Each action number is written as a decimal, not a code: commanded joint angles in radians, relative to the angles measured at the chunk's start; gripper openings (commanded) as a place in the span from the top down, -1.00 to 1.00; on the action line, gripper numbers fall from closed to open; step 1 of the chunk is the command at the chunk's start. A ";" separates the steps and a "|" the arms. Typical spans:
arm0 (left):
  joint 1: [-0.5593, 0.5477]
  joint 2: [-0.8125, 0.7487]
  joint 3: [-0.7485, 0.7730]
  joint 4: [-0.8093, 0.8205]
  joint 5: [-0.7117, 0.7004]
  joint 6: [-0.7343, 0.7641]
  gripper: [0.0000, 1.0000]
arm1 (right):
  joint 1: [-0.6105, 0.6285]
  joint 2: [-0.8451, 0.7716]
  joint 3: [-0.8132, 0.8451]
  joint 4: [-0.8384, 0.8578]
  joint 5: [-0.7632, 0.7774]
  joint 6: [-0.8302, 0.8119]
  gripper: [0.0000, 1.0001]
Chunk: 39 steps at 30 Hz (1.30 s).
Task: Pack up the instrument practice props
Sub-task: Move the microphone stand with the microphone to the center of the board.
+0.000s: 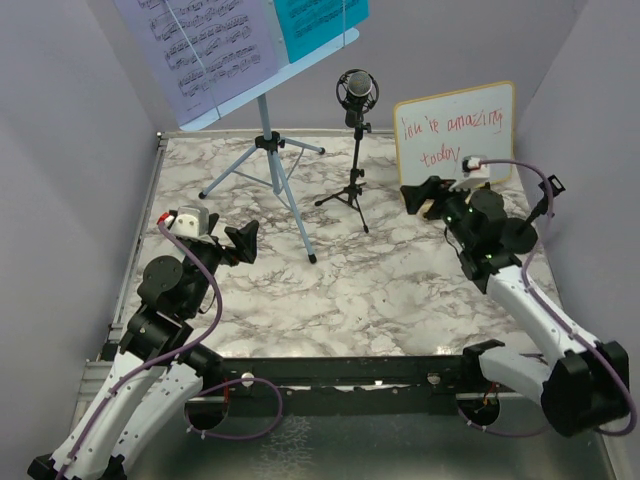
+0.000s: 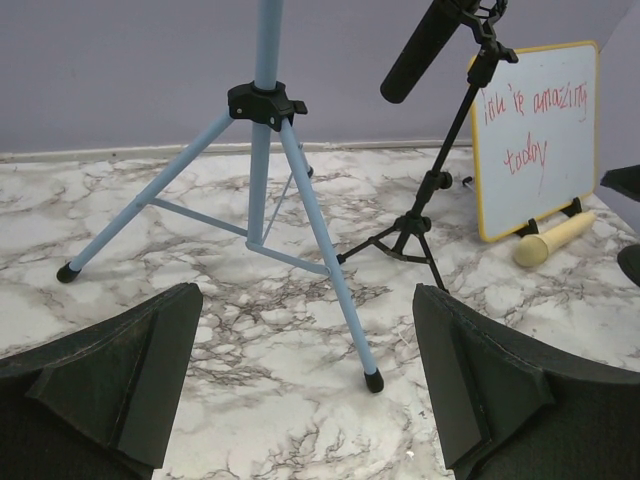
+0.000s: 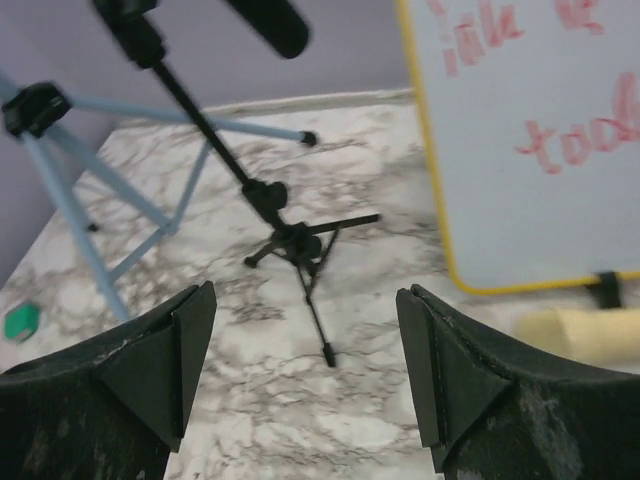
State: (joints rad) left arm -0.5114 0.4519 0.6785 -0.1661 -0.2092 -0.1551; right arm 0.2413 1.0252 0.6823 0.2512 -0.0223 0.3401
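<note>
The light-blue music rack (image 1: 262,75) stands at the back left on tripod legs (image 2: 262,190), carrying the printed music sheet (image 1: 200,45) and the cyan sheet (image 1: 315,22). To its right stands the black studio microphone (image 1: 357,92) on its small tripod (image 2: 408,232). A plain cream cylinder (image 2: 555,238) lies flat at the whiteboard's foot, also in the right wrist view (image 3: 585,335). My left gripper (image 1: 245,243) is open near the rack's front leg, nothing between its fingers (image 2: 130,385). My right gripper (image 1: 425,195) is open beside the whiteboard, facing the small tripod (image 3: 300,245).
A yellow-framed whiteboard (image 1: 455,128) with red writing leans at the back right. A small green block (image 3: 20,322) lies on the marble table (image 1: 340,300) past the rack's legs. Purple walls close in the back and both sides.
</note>
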 commanded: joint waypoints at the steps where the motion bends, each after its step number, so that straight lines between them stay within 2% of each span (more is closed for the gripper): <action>1: 0.005 -0.008 -0.008 0.007 0.002 0.011 -0.89 | 0.050 0.161 0.058 0.292 -0.239 -0.063 -0.56; 9: 0.006 -0.014 -0.012 0.014 0.022 0.006 -0.89 | 0.062 0.485 0.242 0.547 -0.453 -0.110 -0.40; 12: 0.007 -0.019 -0.012 0.014 0.027 0.006 -0.89 | 0.062 0.619 0.348 0.578 -0.545 -0.117 -0.37; 18: 0.006 -0.024 -0.011 0.016 0.036 0.005 -0.89 | 0.063 0.802 0.518 0.594 -0.579 -0.115 -0.28; 24: 0.006 -0.022 -0.012 0.016 0.040 0.006 -0.88 | 0.062 0.912 0.590 0.638 -0.629 -0.103 -0.07; 29: 0.006 -0.012 -0.015 0.017 0.040 0.007 -0.88 | 0.064 0.920 0.577 0.666 -0.654 -0.107 0.41; 35: 0.007 -0.010 -0.018 0.027 0.063 0.009 -0.88 | 0.064 0.800 0.421 0.723 -0.625 -0.118 0.90; 36: 0.007 -0.009 -0.019 0.029 0.069 0.009 -0.89 | 0.065 0.775 0.387 0.735 -0.617 -0.118 0.97; 39: 0.007 -0.007 -0.024 0.039 0.089 0.011 -0.88 | 0.080 0.694 0.291 0.753 -0.586 -0.139 0.99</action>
State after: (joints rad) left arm -0.5102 0.4408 0.6704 -0.1585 -0.1715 -0.1551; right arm 0.3038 1.8221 1.0679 0.9573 -0.6346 0.2024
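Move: The microphone stand's pole, just below its clamp, is about 13 cm ahead of the right gripper and 16 cm to its left, roughly level. The whiteboard's middle is some 14 cm ahead and 19 cm right, 10 cm lower; the yellow tube lies before it, about 7 cm ahead, 22 cm right. The blue stand's near foot rests about 32 cm left, 12 cm back. From the left gripper, the pole is about 27 cm ahead, 35 cm right. Swing the open right gripper about 16 cm left and 13 cm forward to the microphone stand's pole, turning it some 40 degrees counter-clockwise and tipping the fingers up about 20. Pinch the pole just below the clamp, then, keeping hold, draw the stand about 4 cm back towards you and slightly right, at the same height. ##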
